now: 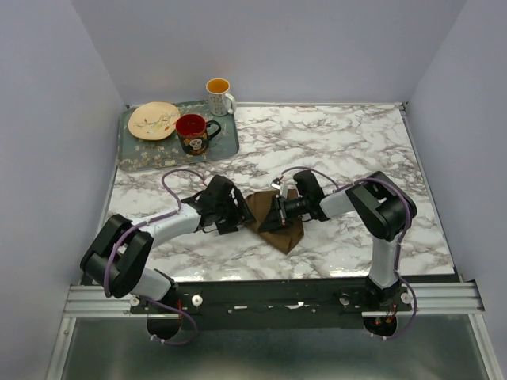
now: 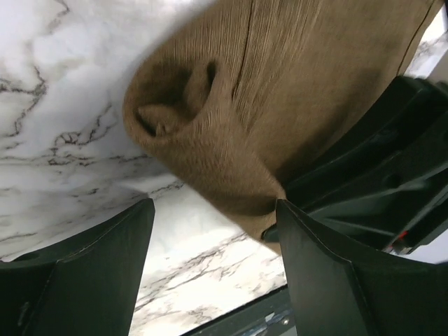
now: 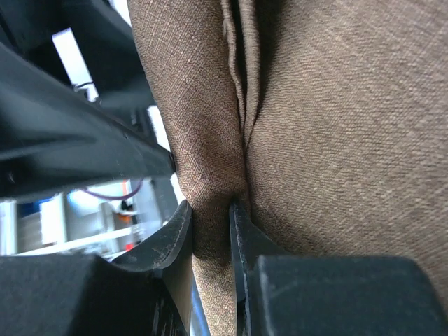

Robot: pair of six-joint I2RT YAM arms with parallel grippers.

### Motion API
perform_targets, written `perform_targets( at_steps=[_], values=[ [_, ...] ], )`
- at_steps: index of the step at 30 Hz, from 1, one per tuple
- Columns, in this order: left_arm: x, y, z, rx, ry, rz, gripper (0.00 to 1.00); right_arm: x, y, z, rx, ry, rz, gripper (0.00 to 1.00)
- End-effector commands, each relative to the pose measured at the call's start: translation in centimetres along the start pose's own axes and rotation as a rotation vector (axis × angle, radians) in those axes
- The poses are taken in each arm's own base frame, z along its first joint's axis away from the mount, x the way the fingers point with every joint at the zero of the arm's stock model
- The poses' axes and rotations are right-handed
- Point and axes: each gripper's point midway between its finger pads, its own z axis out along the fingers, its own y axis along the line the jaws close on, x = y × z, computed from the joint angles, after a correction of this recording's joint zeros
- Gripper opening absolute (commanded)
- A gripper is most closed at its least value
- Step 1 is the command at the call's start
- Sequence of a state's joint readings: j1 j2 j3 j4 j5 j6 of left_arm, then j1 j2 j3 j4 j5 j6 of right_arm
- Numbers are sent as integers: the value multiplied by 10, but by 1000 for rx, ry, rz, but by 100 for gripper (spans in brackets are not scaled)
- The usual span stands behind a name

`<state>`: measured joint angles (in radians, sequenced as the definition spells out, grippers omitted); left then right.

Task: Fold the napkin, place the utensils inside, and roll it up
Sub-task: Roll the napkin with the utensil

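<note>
The dark brown napkin [image 1: 287, 232] lies bunched and partly rolled at the middle of the marble table. In the left wrist view its rolled end [image 2: 210, 119] sits just ahead of my left gripper [image 2: 213, 241], whose jaws stand wide apart with only marble between them. My left gripper [image 1: 240, 212] is at the napkin's left edge. From the right, my right gripper [image 1: 276, 214] is shut on a fold of the napkin [image 3: 210, 175], which is pinched between its fingertips [image 3: 180, 231]. The utensils are hidden; a small pale glint at the napkin's far edge cannot be told apart.
A grey tray [image 1: 142, 158] at the back left holds a plate [image 1: 154, 120] and a red mug [image 1: 192, 133]. A white mug [image 1: 219, 96] stands behind it. Walls close in both sides and the back. The two grippers are nearly touching over the napkin.
</note>
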<state>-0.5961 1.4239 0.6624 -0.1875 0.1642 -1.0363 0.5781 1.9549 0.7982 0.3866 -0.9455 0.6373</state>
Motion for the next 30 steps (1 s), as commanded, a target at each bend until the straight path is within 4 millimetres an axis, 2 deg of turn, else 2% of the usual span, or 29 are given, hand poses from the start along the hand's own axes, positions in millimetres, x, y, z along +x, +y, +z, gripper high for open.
perform_targets(
  at_steps=[1,7,8,9,11,13,14,18,19,21,22,23,24,25,27,28,29,30],
  values=[
    [-8,-13,6,21,-21,-40,78,38,-33,1,31,66,162,1],
    [-6,-16,10,28,-19,-61,75,37,-31,1,21,69,150,1],
    [-6,-16,10,25,-22,-57,75,31,-30,2,30,61,130,1],
    [-5,-15,9,25,-26,-54,75,35,-33,-1,68,78,157,1],
    [-7,-14,5,29,-51,-49,77,17,-29,-6,143,25,84,1],
    [-8,-13,2,34,-67,-47,78,15,-31,-14,230,13,91,1],
    [-9,-13,2,36,-72,-46,78,9,-21,-17,231,-7,76,1],
    [-14,-12,-3,14,-93,-22,74,5,-11,-20,251,-17,41,1],
    [-22,-23,-11,40,-125,6,71,6,-12,-20,253,-16,34,1],
    [-34,-24,-22,8,-175,83,61,9,-14,-18,249,-8,25,1],
    [-44,-40,-34,33,-197,109,55,14,-14,-18,238,5,27,0],
    [-49,-37,-38,-2,-214,127,48,14,-14,-18,233,4,19,1],
    [-55,-41,-42,-2,-226,165,45,14,-15,-17,233,4,13,1],
    [-61,-52,-43,21,-229,174,42,13,-15,-17,232,4,3,1],
    [-66,-64,-40,63,-214,183,31,13,-16,-16,234,4,-12,1],
    [-62,-73,-30,85,-163,198,28,13,-16,-16,235,6,-14,1],
    [-62,-75,-24,84,-143,201,18,12,-15,-16,234,2,-22,1],
    [-59,-79,-18,95,-117,205,15,11,-15,-17,236,2,-22,1]
  ],
)
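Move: The middle of the napkin roll lies about 6 cm to the right of my left hand, some 2 cm back and 2 cm below; the roll's outer end is about 4 cm ahead and 2 cm to the right of that hand. The flat part of the napkin spreads some 11 cm to its right and 3 cm ahead. My right hand already has the middle of the roll between its fingers. While my right hand keeps its pinch on the roll, tipping its fingers down some 10 degrees and easing 1.5 cm to the right, I edge my open left hand about 1 cm to the right beside the roll. Then I lift it clear, quickly up about 8 cm and forward 5 cm, closing its fingers most of the way and swinging the fingertips up and forward over the table beyond the roll's outer end. ##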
